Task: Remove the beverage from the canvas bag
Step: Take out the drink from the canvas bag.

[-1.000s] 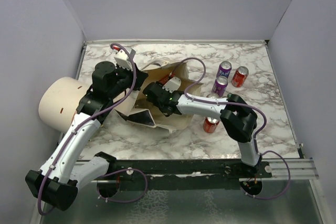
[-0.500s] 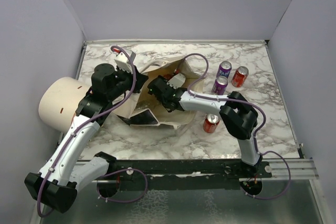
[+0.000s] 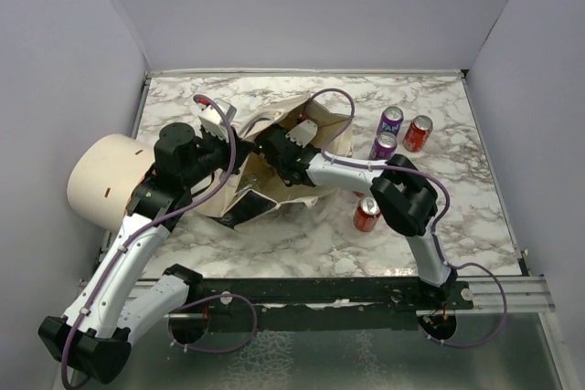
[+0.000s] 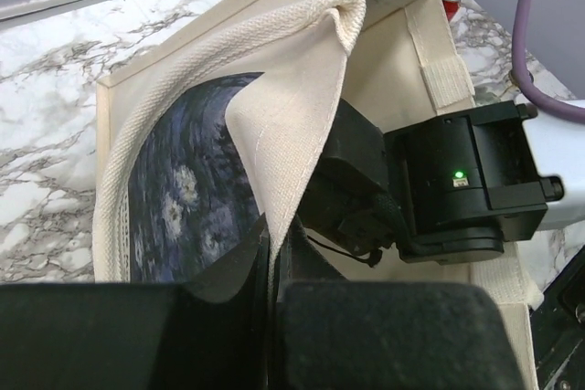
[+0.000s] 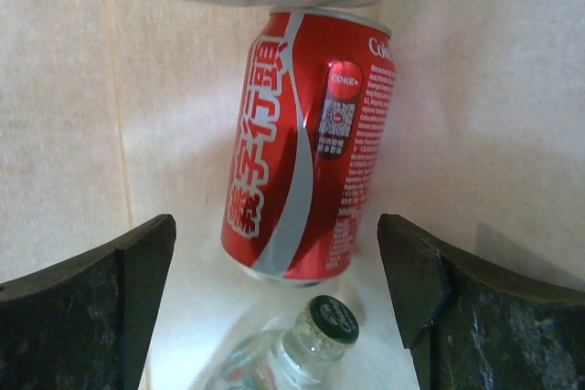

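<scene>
The canvas bag [image 3: 322, 125] lies slumped on the marble table with its mouth held up. My left gripper [image 3: 218, 127] is shut on the bag's cloth rim [image 4: 302, 89], with the fabric pinched between its pads [image 4: 366, 335]. My right arm [image 3: 343, 169] reaches into the bag, so its fingers are hidden from above. Inside, the right gripper [image 5: 276, 226] stands open. A beverage, a red cola can [image 5: 306, 143], sits just ahead between the fingertips without touching them. A clear glass bottle with a dark green cap [image 5: 329, 319] lies below the can.
Outside the bag, right of it, stand two purple cans [image 3: 391, 121] [image 3: 382, 148] and three red cans [image 3: 419, 132] [image 3: 367, 214]. A big cream cylinder [image 3: 101, 180] lies at the left edge. Grey walls close in the back and both sides.
The right gripper has opened wide and pushed deeper into the bag toward the back. The left gripper has drawn the rim a little nearer, and the bag has shifted with it.
</scene>
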Controlling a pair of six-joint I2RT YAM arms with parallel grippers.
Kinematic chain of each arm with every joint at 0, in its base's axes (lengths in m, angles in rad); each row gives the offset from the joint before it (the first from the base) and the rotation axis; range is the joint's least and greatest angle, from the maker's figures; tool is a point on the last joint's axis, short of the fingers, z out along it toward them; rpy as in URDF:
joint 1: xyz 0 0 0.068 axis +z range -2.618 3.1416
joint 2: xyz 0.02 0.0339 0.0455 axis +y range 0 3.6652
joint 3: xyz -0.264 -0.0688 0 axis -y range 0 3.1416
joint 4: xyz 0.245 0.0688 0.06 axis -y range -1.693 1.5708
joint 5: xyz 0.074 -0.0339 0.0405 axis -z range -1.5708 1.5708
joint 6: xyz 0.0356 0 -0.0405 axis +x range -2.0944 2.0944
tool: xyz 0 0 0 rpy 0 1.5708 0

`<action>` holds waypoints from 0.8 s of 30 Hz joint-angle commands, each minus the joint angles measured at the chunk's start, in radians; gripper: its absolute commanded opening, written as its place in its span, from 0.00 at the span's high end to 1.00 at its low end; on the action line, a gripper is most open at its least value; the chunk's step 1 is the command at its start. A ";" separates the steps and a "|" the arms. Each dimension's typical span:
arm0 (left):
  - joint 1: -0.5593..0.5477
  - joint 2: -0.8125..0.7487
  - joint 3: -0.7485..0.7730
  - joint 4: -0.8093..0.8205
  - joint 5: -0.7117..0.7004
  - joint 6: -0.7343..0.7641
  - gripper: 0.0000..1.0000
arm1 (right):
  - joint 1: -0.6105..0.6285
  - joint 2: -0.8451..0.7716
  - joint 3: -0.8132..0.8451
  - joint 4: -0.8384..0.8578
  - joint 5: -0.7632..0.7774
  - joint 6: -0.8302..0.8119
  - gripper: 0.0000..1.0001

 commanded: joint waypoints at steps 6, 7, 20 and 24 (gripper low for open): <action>-0.007 -0.051 0.008 0.020 0.088 0.025 1.00 | -0.069 0.174 0.152 -0.090 -0.056 0.016 0.10; -0.007 -0.055 0.005 0.023 0.088 0.024 1.00 | -0.071 0.193 0.172 -0.103 -0.064 0.006 0.11; -0.007 -0.041 -0.005 0.034 -0.041 0.016 1.00 | -0.073 0.393 0.413 -0.220 -0.137 -0.447 0.34; -0.007 -0.015 0.026 -0.003 -0.158 -0.010 1.00 | -0.072 0.381 0.369 -0.194 -0.178 -0.556 0.55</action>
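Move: The red Coke can lies inside the canvas bag, about 6 cm ahead of the right hand, some 3 cm to its left and 4 cm lower. A glass bottle with a green cap lies beside it, roughly 1 cm ahead of the right hand, 9 cm to its left and 6 cm below. From the left hand, which already pinches the bag's edge, the can lies about 10 cm ahead, 5 cm to the right and some 24 cm down. The right hand reaches deeper into the bag towards the Coke can, about 5 cm forward with some 4 cm to the left and 4 cm down, its open fingers passing to either side of the can; late in the reach it rolls about 20 degrees, left side dropping, while the fingers close by roughly a third until the pads meet the can's sides. The left hand keeps its pinch on the bag's edge, near enough still at first, then draws it about 1.5 cm left and slightly forward. ##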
